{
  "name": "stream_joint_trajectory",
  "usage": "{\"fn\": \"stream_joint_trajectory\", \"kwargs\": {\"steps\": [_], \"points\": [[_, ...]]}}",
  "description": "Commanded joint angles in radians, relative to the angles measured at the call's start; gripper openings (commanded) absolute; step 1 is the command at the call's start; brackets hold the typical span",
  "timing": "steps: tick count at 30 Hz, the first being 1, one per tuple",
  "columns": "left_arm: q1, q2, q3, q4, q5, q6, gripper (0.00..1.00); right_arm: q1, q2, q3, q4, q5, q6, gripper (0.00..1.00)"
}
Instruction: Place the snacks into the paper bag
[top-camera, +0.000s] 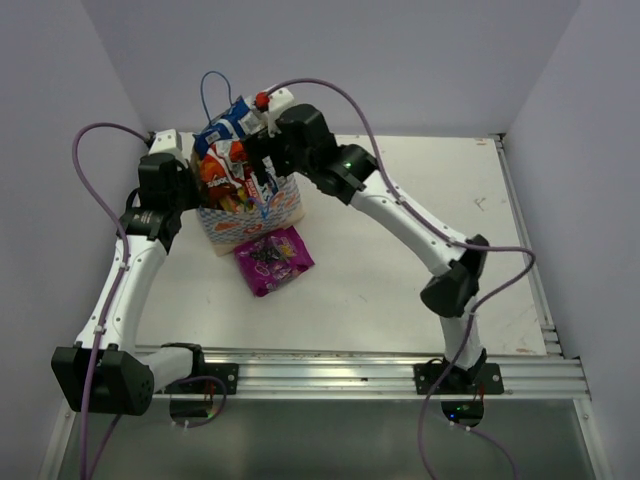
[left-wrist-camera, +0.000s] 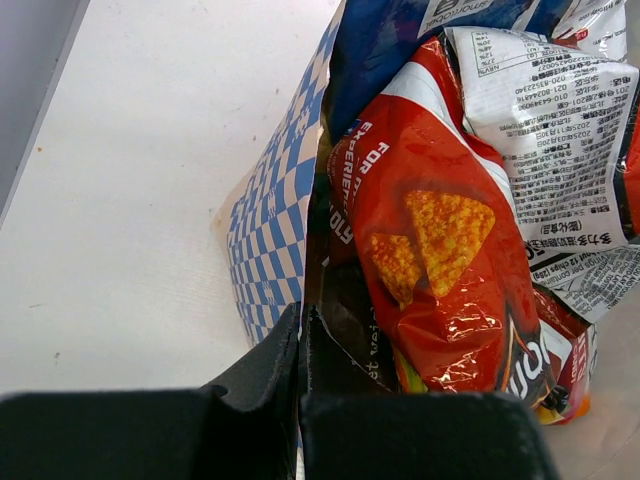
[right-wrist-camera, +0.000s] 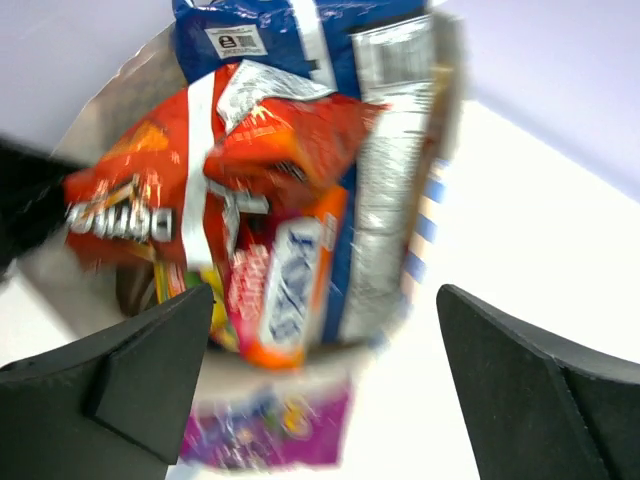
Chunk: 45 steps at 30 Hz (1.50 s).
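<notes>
The paper bag (top-camera: 285, 212), tan with a blue-white checkered band, stands at the back left of the table, stuffed with snacks: a red chips packet (top-camera: 217, 172), a blue-white packet (top-camera: 228, 120) and others. A purple packet (top-camera: 273, 259) lies flat on the table just in front of the bag. My left gripper (left-wrist-camera: 300, 335) is shut on the bag's left rim (left-wrist-camera: 275, 215), next to the red chips packet (left-wrist-camera: 435, 240). My right gripper (right-wrist-camera: 325, 340) is open and empty above the bag's front right side, over the packets (right-wrist-camera: 290, 270) and the purple packet (right-wrist-camera: 270, 435).
The bag's thin blue cord handle (top-camera: 210, 90) sticks up behind the packets. Purple cables loop from both arms. A metal rail (top-camera: 350, 370) runs along the near edge; grey walls stand close at the back and left.
</notes>
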<state>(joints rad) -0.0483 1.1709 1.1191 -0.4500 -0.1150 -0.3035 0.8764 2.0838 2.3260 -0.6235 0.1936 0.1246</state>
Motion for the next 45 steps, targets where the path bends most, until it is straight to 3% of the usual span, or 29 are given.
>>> {"fn": "stream_joint_trajectory", "kwargs": {"steps": [1, 5, 7, 10, 13, 20, 27, 32, 38, 40, 41, 43, 44, 45], "points": [[-0.002, -0.017, 0.011, 0.054, -0.032, 0.014, 0.0, 0.007, -0.276, -0.179, 0.038, 0.061, -0.196, 0.99], [-0.002, 0.004, 0.019, 0.073, -0.041, 0.012, 0.0, 0.006, -0.435, -0.564, 0.024, 0.06, -0.241, 0.99], [-0.002, 0.018, 0.028, 0.071, -0.04, 0.012, 0.0, 0.007, -0.487, -0.772, 0.034, -0.012, -0.212, 0.99], [-0.002, 0.029, 0.042, 0.06, -0.046, 0.017, 0.0, 0.022, -0.495, -0.942, 0.064, -0.086, -0.159, 0.99], [-0.002, 0.036, 0.048, 0.05, -0.049, 0.018, 0.0, 0.033, -0.466, -1.004, 0.109, -0.135, -0.132, 0.99], [-0.002, 0.055, 0.056, 0.013, -0.051, 0.017, 0.0, 0.035, -0.329, -1.008, 0.281, -0.191, -0.071, 0.99], [-0.004, 0.061, 0.045, 0.002, -0.051, 0.014, 0.0, 0.035, -0.303, -0.964, 0.344, -0.19, -0.028, 0.99], [-0.004, 0.055, 0.039, 0.0, -0.054, 0.015, 0.0, 0.032, -0.173, -0.923, 0.41, -0.33, 0.047, 0.99], [-0.004, 0.046, 0.039, -0.007, -0.069, 0.023, 0.0, 0.032, -0.019, -0.86, 0.336, -0.286, 0.058, 0.99], [-0.004, 0.038, 0.041, -0.009, -0.078, 0.026, 0.0, 0.032, -0.011, -0.858, 0.265, -0.234, 0.046, 0.88], [-0.004, 0.036, 0.041, -0.007, -0.083, 0.027, 0.0, 0.032, -0.019, -0.863, 0.249, -0.211, 0.043, 0.59], [-0.004, 0.033, 0.038, -0.003, -0.084, 0.029, 0.0, 0.032, -0.047, -0.89, 0.228, -0.172, 0.038, 0.27], [-0.004, 0.033, 0.036, 0.0, -0.083, 0.029, 0.0, 0.03, -0.088, -0.902, 0.214, -0.137, 0.038, 0.0], [-0.004, 0.033, 0.035, 0.007, -0.08, 0.027, 0.0, 0.03, -0.111, -0.927, 0.206, -0.113, 0.037, 0.0]]}}
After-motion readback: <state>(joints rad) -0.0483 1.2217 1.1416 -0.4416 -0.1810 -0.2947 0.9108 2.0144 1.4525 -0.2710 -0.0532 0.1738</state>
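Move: Just beside the bag's near side, the purple snack pack lies flat on the table, about 8 cm back from the right hand, 1 cm to its left and some 28 cm below. The paper bag's middle is roughly 6 cm ahead, 4 cm left and 18 cm down; the red chip pack on top of its contents is about 5 cm ahead, 8 cm left and 10 cm lower. From the left hand the purple pack is some 5 cm back, 19 cm right and 20 cm below. Swinging back and out to the right away from the full bag with a small rise, the open right hand drops steeply to beside the purple pack, lifts slightly while coming back left some 10 cm, then sinks again, ending about 27 cm lower with fingers tipped some 25 degrees further down. It shuts on the pack's near right part and pinches it; the left hand keeps its pinch on the bag's rim. ##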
